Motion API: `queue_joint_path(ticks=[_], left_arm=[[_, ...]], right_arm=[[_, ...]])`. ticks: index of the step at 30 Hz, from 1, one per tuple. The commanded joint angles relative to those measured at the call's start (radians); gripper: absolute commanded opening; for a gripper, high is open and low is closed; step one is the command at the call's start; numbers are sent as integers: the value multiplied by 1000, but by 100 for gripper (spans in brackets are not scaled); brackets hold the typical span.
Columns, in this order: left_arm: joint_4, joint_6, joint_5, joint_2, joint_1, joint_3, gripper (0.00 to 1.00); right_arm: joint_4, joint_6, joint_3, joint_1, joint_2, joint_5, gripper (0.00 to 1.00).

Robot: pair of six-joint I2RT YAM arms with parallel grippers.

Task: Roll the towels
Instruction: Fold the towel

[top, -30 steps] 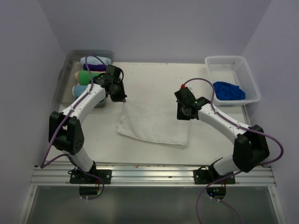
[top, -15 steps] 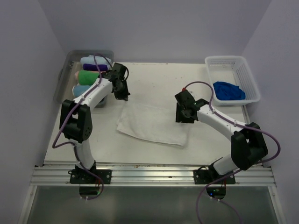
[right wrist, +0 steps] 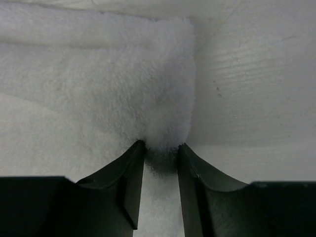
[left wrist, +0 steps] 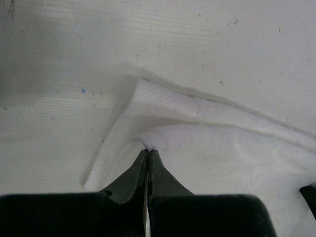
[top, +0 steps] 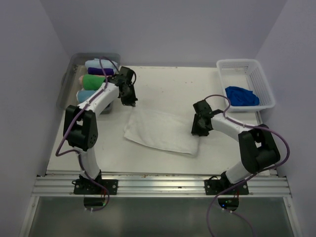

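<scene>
The white towel [top: 163, 131] lies spread flat in the middle of the table. My left gripper [top: 129, 101] hovers above its far left corner, shut on nothing; its tips [left wrist: 148, 150] meet with the fabric lying below them. At the towel's right edge, my right gripper [top: 198, 129] is low, and its jaws stand apart. In the right wrist view the gripper [right wrist: 161, 145] straddles the fluffy folded edge [right wrist: 98, 84]. The blue towel [top: 242, 95] lies crumpled in the white basket [top: 266, 89] at the back right.
A clear plastic bin [top: 69, 79] at the back left holds several rolled towels, a green one [top: 94, 80] among them. Bare tabletop [top: 163, 84] lies behind the white towel. The metal rail [top: 163, 185] runs along the near edge.
My right gripper has shifted right and nearer along the towel's right edge, and its jaws have widened. The left gripper has come down slightly, still shut.
</scene>
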Motion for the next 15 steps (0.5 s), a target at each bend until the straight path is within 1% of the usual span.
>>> queue_joint_path(ticks=[1,3,4,6,7,10,15], left_arm=[[21,19,-2,-59,-3,29,0],[14,17,-2,-70,-6,30,0],[9,17,0,-76,-7,33,0],[0,12,0,-97,-10,44,0],[-2,11,-2,-107,-13,49,0],[-15,9,-6,-114,-18,84,0],[-29,19,-35,-21,-17,151,0]], right_arm=[[102,34,-40,-15,23,-71,33],[102,39,-45,-15,20,-63,21],[97,37,-46,-15,1,-51,11],[79,31,-45,-15,-22,-31,3],[70,22,-39,-15,-34,-20,0],[43,2,-23,-13,-53,11,0],[39,-3,-11,-13,-19,18,0]])
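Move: The white towel's right edge lies right at the right fingertips, barely 1 cm below, with its near right corner some 9 cm back and level sideways. The left hand already holds the far left corner up; the towel's middle is about 9 cm back and 13 cm to its right, 8 cm lower. The near left corner lies 14 cm back and 3 cm left of that hand, the grey bin 11 cm ahead and 18 cm left. The towel's right edge is pinched low down as the right fingers, about half open, shut on it, that hand otherwise staying almost in place. The far left corner, still gripped in the closed left fingers, is raised about 5 cm away from the table, slowly at first and then faster, easing a little to the right and forward late on while the left fingers tip outward slightly. ##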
